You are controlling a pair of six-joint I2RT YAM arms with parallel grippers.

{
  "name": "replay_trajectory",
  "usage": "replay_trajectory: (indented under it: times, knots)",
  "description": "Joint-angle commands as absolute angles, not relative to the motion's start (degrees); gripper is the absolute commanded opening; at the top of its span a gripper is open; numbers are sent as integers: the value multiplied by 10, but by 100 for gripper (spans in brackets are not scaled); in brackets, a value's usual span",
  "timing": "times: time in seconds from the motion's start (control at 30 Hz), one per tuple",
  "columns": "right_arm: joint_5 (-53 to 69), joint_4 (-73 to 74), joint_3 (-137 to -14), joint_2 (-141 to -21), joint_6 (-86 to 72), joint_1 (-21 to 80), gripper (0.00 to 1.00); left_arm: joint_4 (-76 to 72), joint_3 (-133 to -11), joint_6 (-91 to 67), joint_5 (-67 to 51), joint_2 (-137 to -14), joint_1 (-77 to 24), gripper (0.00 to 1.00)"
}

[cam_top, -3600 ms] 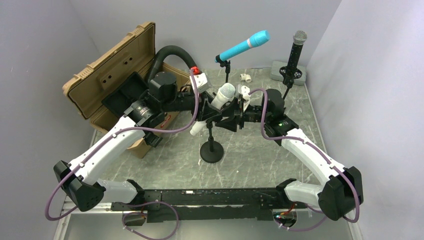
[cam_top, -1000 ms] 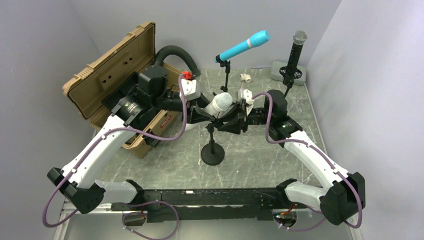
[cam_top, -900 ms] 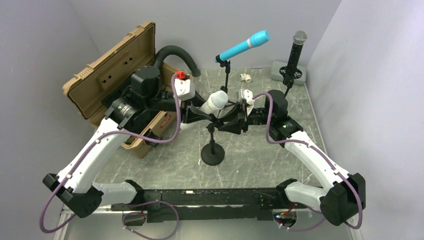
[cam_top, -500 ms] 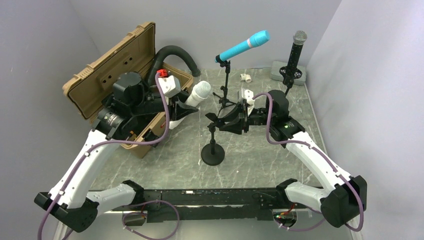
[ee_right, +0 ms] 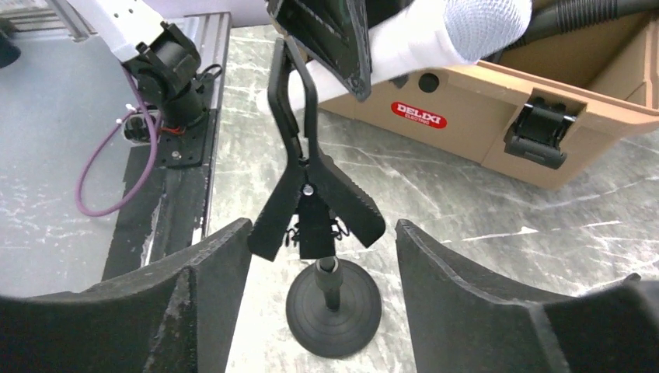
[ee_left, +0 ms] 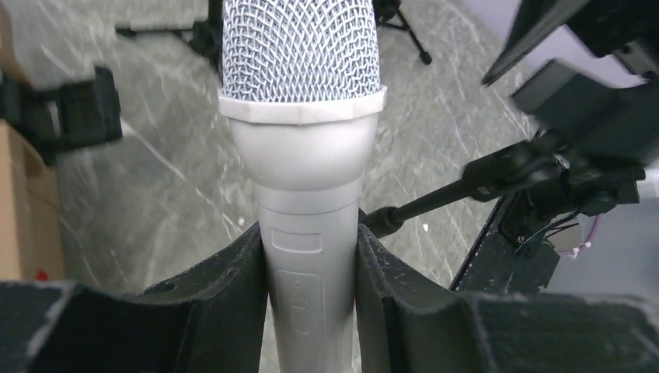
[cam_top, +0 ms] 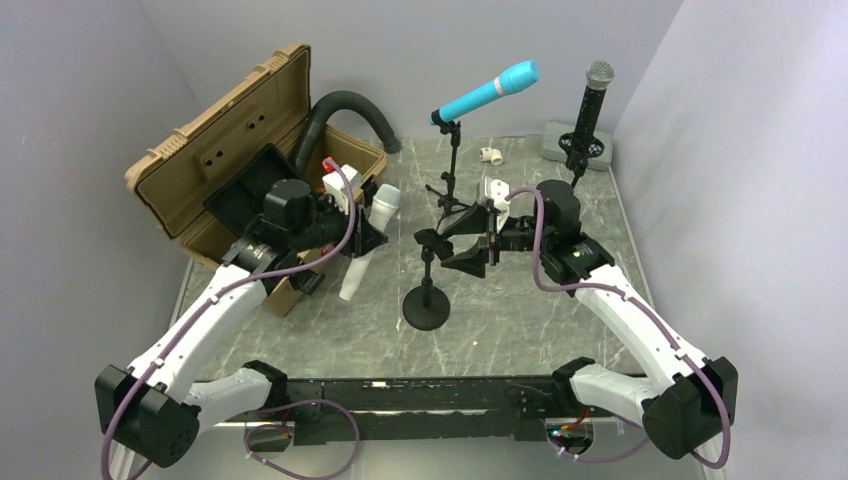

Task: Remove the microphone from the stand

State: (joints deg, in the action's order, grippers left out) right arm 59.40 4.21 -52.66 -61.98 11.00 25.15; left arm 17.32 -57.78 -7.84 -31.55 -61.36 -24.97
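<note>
The white microphone point(cam_top: 366, 240) with a mesh head is out of the stand, held at a slant left of it. My left gripper point(cam_top: 362, 236) is shut on its body; the left wrist view shows both fingers point(ee_left: 225, 295) pressed on the microphone point(ee_left: 305, 148). The black stand point(cam_top: 427, 292) stands mid-table on its round base, its spring clip point(cam_top: 433, 240) empty. My right gripper point(cam_top: 478, 243) is open just right of the clip. In the right wrist view the clip point(ee_right: 311, 194) sits between the spread jaws without touching, above the base point(ee_right: 334, 307).
An open tan case point(cam_top: 230, 150) and a black hose point(cam_top: 340, 110) lie at the back left, close behind the left arm. A cyan microphone point(cam_top: 487, 92) on a tripod stand and a black microphone point(cam_top: 592, 105) stand at the back. White pipe fittings point(cam_top: 490, 155) lie near them.
My left gripper has pulled the white microphone out of the clip, carried it left and turned it somewhat. My right gripper has stayed by the clip, now open around it.
</note>
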Motion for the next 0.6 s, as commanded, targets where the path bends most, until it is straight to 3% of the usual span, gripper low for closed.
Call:
replay_trajectory:
  times: [0.0, 0.17, 0.4, 0.57]
  knots:
    - [582, 61, -549, -611, 139, 248, 71, 108, -526, -187, -266, -621, -248, 0]
    - [590, 58, -550, -614, 134, 242, 74, 101, -483, -272, -265, -653, -245, 0]
    - [598, 84, -576, -625, 140, 241, 88, 128, -463, -316, -245, -706, -246, 0]
    - [599, 92, -584, -630, 145, 241, 90, 135, -445, -319, -217, -737, -257, 0]
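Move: The left hand already holds the white microphone clear of its stand; the bare table it is being lowered to is roughly 25 cm straight below. The stand's empty clamp is some 12 cm to its right, level fore and aft and near hand height. The tan case's middle lies about 20 cm left and 16 cm ahead, some 20 cm lower. From the right hand, the clamp is about 4 cm to the left and the microphone some 17 cm left, both about level with it. Straight down, quick at first and then slower, the left arm lowers the gripped microphone about 14 cm beside the stand, its fingers keeping their hold. On the way its wrist tips the head end down some 30 degrees and turns about 15 degrees counter-clockwise. The right hand stays practically in place around the clamp, its already parted fingers opening wider. ##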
